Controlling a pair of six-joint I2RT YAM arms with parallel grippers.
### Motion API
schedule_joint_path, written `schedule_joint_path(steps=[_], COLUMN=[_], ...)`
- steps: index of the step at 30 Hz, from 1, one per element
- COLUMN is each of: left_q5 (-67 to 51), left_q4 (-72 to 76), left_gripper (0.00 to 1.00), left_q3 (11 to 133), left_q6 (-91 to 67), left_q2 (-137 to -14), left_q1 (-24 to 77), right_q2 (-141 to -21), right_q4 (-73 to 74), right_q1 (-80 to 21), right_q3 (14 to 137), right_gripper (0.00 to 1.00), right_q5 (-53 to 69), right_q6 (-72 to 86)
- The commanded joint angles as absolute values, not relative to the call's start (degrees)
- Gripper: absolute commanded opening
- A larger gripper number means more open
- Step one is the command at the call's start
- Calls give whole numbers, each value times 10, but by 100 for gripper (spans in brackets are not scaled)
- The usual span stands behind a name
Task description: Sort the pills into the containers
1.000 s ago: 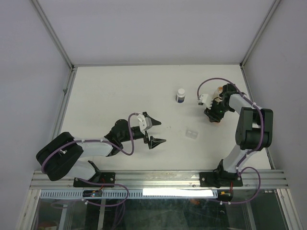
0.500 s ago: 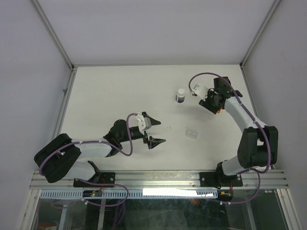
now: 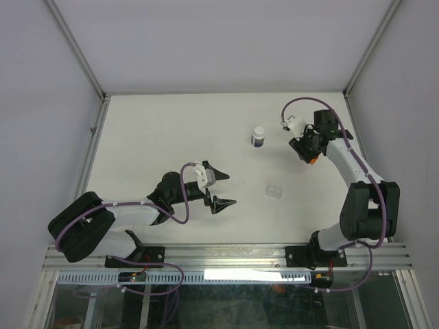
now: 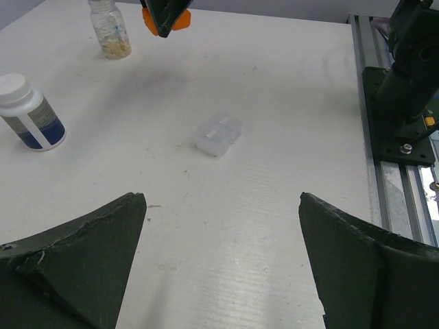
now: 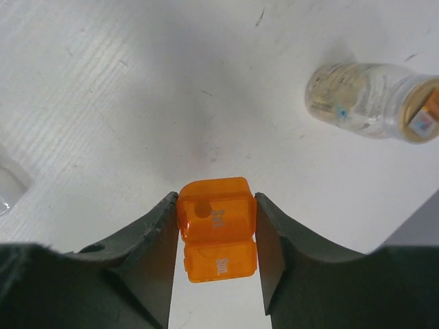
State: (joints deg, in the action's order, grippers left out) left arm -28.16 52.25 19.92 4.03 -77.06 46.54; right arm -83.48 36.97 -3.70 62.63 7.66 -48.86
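Note:
My right gripper (image 5: 216, 200) is shut on a small orange two-cell pill box (image 5: 217, 229) marked "Sat" and "Sun", held above the table at the back right (image 3: 309, 154). A round dark shape shows inside the "Sat" cell. A clear vial (image 5: 367, 101) with tan contents stands close by, at the top left of the left wrist view (image 4: 110, 31). A flat clear two-cell box (image 3: 274, 191) lies mid-table, ahead of my left gripper (image 4: 221, 197), which is open with nothing between its fingers (image 3: 232, 190). I see no loose pills on the table.
A white bottle with a blue label (image 3: 258, 136) stands left of the right gripper (image 4: 164, 17), also in the left wrist view (image 4: 31, 113). The metal rail with the right arm's base (image 4: 398, 103) runs along the near edge.
My right arm has lifted the orange box at the back right of the table, near the vial. The left arm has barely moved.

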Motion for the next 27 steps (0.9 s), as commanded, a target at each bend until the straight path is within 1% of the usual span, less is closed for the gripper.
schedule_joint_path(steps=[1, 9, 11, 15, 19, 20, 22, 27], left_q5=[-288, -291, -290, -288, -288, -288, -288, -288], left_q4=[545, 548, 548, 548, 546, 546, 546, 552], left_gripper=[98, 98, 98, 98, 98, 98, 98, 98], left_q3=[198, 198, 195, 192, 191, 190, 188, 185], left_q6=[50, 48, 49, 50, 50, 50, 51, 51], left_q2=[-751, -752, -749, -745, -740, -738, -737, -737], left_q1=[470, 470, 470, 470, 470, 471, 470, 470], right_q2=[-880, -958, -968, -981, -957, -944, -919, -852], right_q4=[346, 306, 299, 298, 307, 313, 329, 398], right_q1=[16, 41, 44, 46, 46, 46, 45, 41], right_q3=[621, 611, 610, 609, 608, 609, 608, 581], right_gripper=[29, 32, 34, 49, 72, 75, 78, 79], right_q5=[170, 173, 172, 170, 183, 192, 221, 342], right_q6=[-452, -482, -483, -480, -474, -476, -484, -580])
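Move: The orange pill box is in my right fingers, held above the table; the bare spot it goes to is about 9 cm below my right hand and 2 cm to the right. The pill jar stands some 12 cm ahead and 3 cm right of that hand, the white bottle about 11 cm ahead and 20 cm left, the clear box about 10 cm back and 12 cm left. From my left hand the spot is roughly 14 cm ahead and 35 cm right. With my right hand I carry the orange pill box straight down about 9 cm to the bare table short of the jar, easing some 2 cm right and tipping the fingers about 15 degrees steeper. Low over the table I stop, spread the fingers to let go of the box, then lift off about 3 cm, drifting slightly left. ##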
